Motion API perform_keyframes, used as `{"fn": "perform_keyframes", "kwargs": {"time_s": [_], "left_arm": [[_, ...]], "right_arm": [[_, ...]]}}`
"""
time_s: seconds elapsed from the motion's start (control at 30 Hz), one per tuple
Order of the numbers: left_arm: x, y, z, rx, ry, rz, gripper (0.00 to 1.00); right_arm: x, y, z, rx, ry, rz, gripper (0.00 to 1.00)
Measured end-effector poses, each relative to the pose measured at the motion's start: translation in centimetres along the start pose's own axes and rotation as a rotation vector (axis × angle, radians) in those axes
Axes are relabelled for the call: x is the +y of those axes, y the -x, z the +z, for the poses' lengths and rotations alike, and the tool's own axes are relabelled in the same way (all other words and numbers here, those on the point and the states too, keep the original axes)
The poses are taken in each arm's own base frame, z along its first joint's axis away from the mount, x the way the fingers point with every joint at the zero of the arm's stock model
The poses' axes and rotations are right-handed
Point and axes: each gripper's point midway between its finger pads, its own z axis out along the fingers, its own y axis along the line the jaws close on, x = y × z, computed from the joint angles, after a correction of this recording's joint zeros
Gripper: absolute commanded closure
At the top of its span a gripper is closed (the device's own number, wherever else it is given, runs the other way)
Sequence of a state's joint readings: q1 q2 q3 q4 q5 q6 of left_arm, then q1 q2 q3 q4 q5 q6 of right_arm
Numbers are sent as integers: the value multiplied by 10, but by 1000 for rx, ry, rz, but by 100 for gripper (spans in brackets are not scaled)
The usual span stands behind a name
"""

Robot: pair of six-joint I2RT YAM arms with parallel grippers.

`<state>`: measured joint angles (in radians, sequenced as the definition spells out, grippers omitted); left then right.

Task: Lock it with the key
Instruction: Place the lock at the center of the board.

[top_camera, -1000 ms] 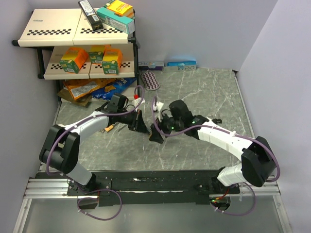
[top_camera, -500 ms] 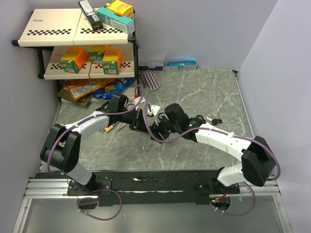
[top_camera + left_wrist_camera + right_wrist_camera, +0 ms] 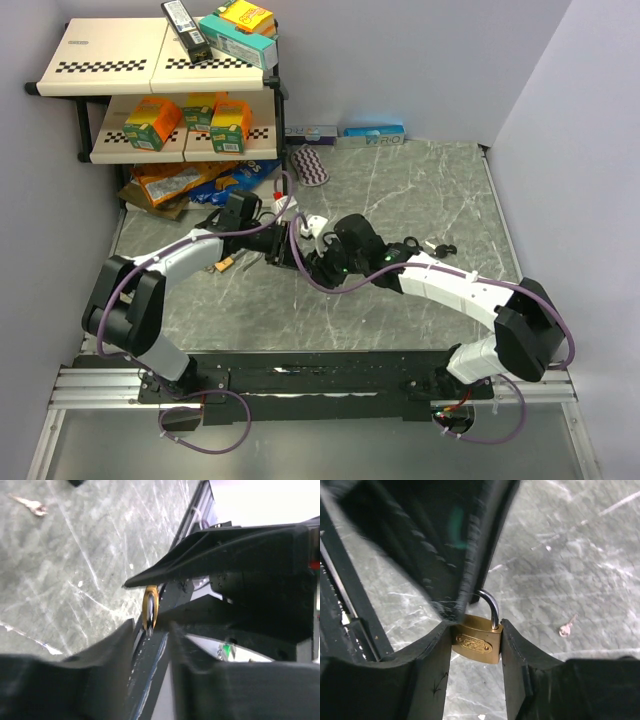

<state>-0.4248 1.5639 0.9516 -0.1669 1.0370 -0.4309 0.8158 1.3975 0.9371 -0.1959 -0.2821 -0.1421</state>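
Observation:
A brass padlock (image 3: 476,644) with a steel shackle (image 3: 491,607) is clamped by its sides between the fingers of my right gripper (image 3: 476,625), above the grey marble table (image 3: 580,555). In the left wrist view the padlock (image 3: 150,607) shows edge-on. The tips of my left gripper (image 3: 152,630) are against the padlock's top left corner and hide the shackle's left leg. Its fingers stand close together with a narrow gap, and nothing shows clearly between them. A small pale mark shows in the table's marble, apart from both grippers. From above, the left gripper (image 3: 290,250) and right gripper (image 3: 318,262) meet and hide the padlock.
A shelf rack (image 3: 150,70) with boxes stands at the back left, with snack bags (image 3: 185,182) below it. A dark patterned pouch (image 3: 314,165) and flat boxes (image 3: 375,133) lie at the back. A black key bunch (image 3: 437,246) lies behind the right arm.
My right gripper has closed on the padlock at the left gripper's tips. The left gripper has opened slightly.

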Motion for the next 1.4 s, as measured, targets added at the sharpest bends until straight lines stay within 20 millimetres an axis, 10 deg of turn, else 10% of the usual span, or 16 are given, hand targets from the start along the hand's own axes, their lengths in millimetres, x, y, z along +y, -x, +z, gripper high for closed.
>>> {"fn": "perform_keyframes", "kwargs": {"time_s": [0.27, 0.63, 1.27, 1.4], "left_arm": [[24, 28, -58, -249, 163, -12, 12], [23, 63, -167, -674, 464, 126, 3], [39, 59, -200, -754, 582, 131, 4], [40, 58, -200, -752, 590, 125, 4]], "right_arm": [[-15, -14, 16, 69, -46, 158, 100], [-53, -19, 55, 219, -195, 536, 100], [-80, -65, 83, 381, -438, 745, 93], [-82, -69, 84, 388, -461, 756, 67]]}}
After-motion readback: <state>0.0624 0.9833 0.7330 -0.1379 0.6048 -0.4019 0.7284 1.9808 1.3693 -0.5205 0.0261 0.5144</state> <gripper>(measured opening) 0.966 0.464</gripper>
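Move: The small brass lock is pinched in the right fingertips, its shackle still between the loosening left fingers, about 2 cm right of the left hand and 1 cm below it. Its spot at the board's centre lies some 8 cm ahead of the right hand, 1 cm right and 13 below. From the right hand, the loose key lies about 8 cm ahead and 6 right, the orange lock 10 ahead and 11 right, both at board level. The large brass padlock lies about 10 cm ahead of the left hand, 20 left and 15 below. The small lock, kept in the right fingers' pinch, is carried down about 11 cm and forward some 8 towards the middle of the board, while the right wrist swings clockwise and tips until the fingers point mostly down. The left fingers spread wide off the shackle, and that hand backs away left, also forward and up, towards above the large padlock, turning counter-clockwise. ##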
